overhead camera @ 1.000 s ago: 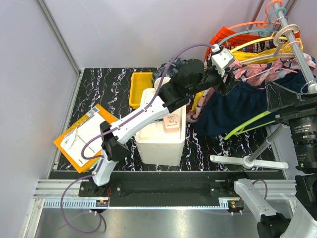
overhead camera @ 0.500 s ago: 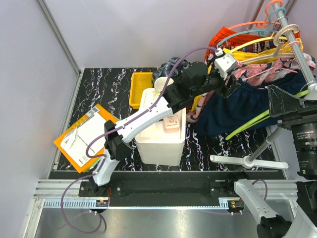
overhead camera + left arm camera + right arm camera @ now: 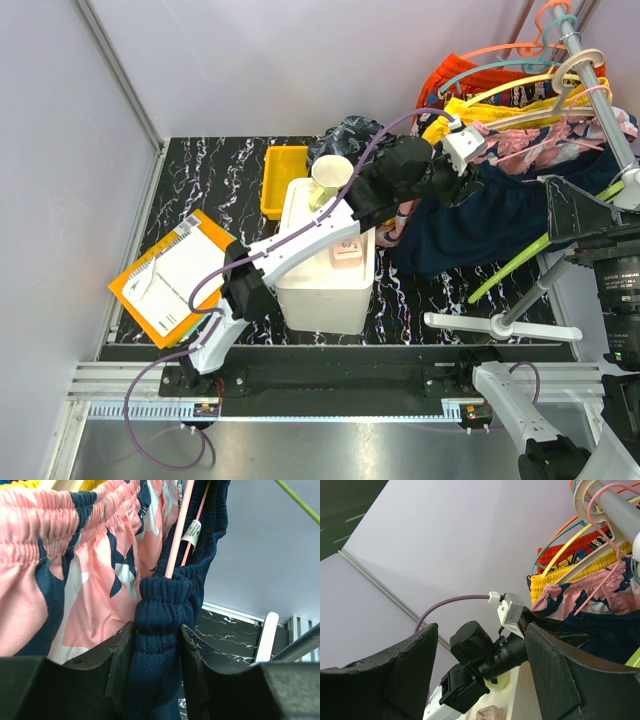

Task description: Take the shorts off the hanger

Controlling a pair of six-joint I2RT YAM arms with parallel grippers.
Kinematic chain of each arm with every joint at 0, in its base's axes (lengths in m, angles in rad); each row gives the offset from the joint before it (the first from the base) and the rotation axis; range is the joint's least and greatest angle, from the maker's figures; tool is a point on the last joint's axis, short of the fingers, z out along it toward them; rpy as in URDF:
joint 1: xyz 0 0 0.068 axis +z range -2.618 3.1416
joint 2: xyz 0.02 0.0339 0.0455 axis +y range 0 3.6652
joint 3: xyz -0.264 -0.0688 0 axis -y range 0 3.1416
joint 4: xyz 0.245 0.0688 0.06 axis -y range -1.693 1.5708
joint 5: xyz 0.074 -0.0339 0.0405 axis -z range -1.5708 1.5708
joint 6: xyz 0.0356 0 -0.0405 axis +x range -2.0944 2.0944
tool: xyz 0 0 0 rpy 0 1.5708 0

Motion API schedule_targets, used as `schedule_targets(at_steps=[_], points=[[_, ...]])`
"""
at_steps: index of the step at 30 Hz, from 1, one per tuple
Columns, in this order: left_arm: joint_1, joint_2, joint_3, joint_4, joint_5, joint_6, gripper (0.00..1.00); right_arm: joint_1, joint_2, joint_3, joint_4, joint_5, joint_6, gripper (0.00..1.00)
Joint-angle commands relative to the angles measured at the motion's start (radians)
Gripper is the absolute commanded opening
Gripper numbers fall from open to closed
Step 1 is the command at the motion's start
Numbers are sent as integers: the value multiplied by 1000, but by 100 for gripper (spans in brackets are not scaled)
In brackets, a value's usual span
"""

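The plain navy shorts [image 3: 500,215] hang on a pink hanger [image 3: 179,530] at the rack on the right. Their bunched waistband [image 3: 160,610] sits between the fingers of my left gripper [image 3: 157,630], and both fingers press on the cloth. In the top view my left gripper [image 3: 470,165] reaches far right to the hanging clothes. A black plastic bag lies crumpled behind the white box. My right gripper [image 3: 480,680] is open and empty, pointing up at the left arm.
A pink-and-navy floral pair [image 3: 60,580] and a yellow pair [image 3: 510,108] hang beside the navy one on the rack pole [image 3: 600,90]. A green hanger [image 3: 510,265] juts out low. White box [image 3: 325,270], cup [image 3: 330,178], yellow bin [image 3: 282,175], orange clipboard [image 3: 175,275].
My left arm has come down a little, uncovering the cup. Its jaws have closed in onto the navy waistband. The right arm has moved slightly.
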Motion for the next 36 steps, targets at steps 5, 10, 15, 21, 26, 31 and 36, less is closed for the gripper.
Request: schedule_targets(at_steps=[5,10,15,21,26,31,36], points=[[-21,-85,43,15,60,3,0,5,-6,15,35,8,-22,79],[-34,-159,66,27,84,-75,0,5,-5,47,34,35,-39,79],[-32,-214,82,72,89,-164,0,5,-2,86,35,69,-60,79],[-32,-245,100,74,94,-189,0,5,4,110,34,101,-83,79],[-32,-249,93,63,115,-197,0,5,17,112,16,86,-72,79],[-40,-260,5,77,161,-226,0,5,7,104,16,87,-74,79],[-81,-232,-38,78,150,-207,0,5,4,95,16,87,-74,79]])
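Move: My left hand already grips the left end of the navy shorts' waistband. The middle of the pink hanger inside it lies about 17 cm to the right, 4 cm ahead and 8 cm above. From this hand, the pink shorts hang some 8 cm ahead and 16 cm right, slightly lower; the emptied green hanger is roughly 11 cm back, 16 cm right and 8 cm higher. From my right hand, the pink hanger is around 21 cm ahead, 10 cm right and 13 cm below. Keeping the waistband pinched, I draw my left hand a little back, then sweep it up about 15 cm while easing back and slightly left, the fingers tipping upward some 15 degrees; at the top I let it sink about 3 cm, still drawing back, 8 cm in all. My open, empty right hand backs off and up about 4 cm. ##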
